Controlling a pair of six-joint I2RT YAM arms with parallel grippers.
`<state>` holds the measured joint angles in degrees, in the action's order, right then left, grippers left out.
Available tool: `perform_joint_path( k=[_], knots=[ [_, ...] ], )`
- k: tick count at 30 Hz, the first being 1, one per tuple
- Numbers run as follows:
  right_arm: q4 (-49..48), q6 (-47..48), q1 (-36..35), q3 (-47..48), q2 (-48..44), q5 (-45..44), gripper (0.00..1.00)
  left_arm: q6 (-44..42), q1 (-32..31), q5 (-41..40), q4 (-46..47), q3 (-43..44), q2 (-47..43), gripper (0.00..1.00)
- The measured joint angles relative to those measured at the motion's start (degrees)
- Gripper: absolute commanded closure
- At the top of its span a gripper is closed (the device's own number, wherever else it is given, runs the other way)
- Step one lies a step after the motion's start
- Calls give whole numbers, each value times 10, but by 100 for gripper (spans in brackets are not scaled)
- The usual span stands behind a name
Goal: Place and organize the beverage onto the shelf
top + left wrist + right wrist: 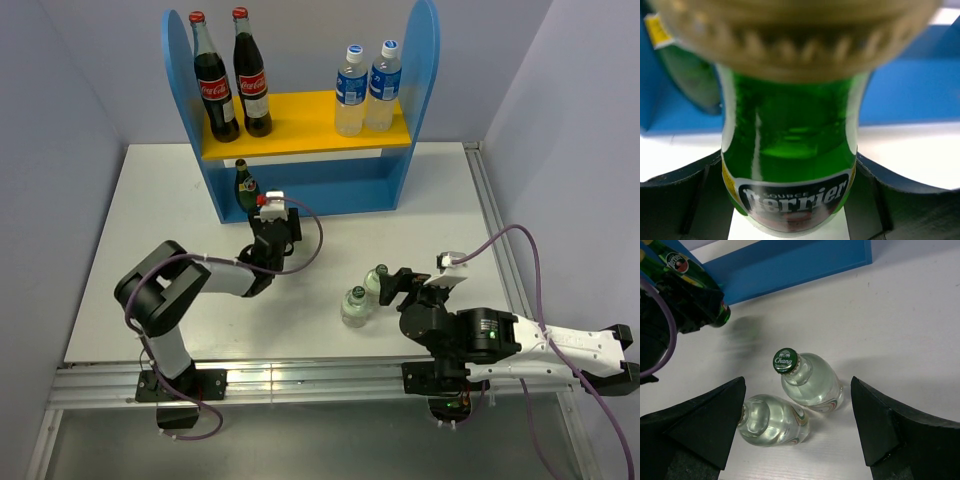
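The blue shelf (415,90) stands at the back. Two blue-capped water bottles (366,88) stand on the right of its yellow upper board. One green bottle (245,186) stands at the left of the blue base and shows in the left wrist view (690,75). My left gripper (270,212) is shut on the second green bottle (790,150), just in front of the base, beside the first. Two clear bottles (364,295) stand together on the table, one with a green cap (786,361), the other (771,421) beside it. My right gripper (797,425) is open right above them, empty.
Two tall red-capped cola bottles (232,85) stand on the left of the upper board. The white table (430,200) ends at a metal rail along its right side and front. Purple cables loop over both arms.
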<state>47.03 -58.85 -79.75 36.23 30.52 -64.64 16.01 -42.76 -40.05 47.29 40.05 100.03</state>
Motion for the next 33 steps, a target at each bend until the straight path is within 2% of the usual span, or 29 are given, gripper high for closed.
perform_joint_path(
  k=[14,33],
  knots=[
    [-9,5,0,0,1,1,8,-3,77,68,-22,139,125,100],
    [-14,11,0,-2,7,2,8,-2,133,107,-40,213,183,100]
  ],
)
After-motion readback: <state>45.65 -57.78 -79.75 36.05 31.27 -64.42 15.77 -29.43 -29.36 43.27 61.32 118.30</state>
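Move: The left hand holds a green bottle; its spot on the lower blue shelf lies about 13 cm ahead, 2 cm left and 5 cm down. The green bottle already shelved stands some 12 cm ahead, 7 cm left and 3 cm below; the yellow shelf's middle is roughly 16 cm ahead, 8 cm right and 15 cm up. From the idle right hand, the spot is about 35 cm ahead, 29 cm left, 12 cm down. Left hand carries the still-gripped green bottle about 12 cm forward, dipping slightly, in beside the shelved green bottle. ##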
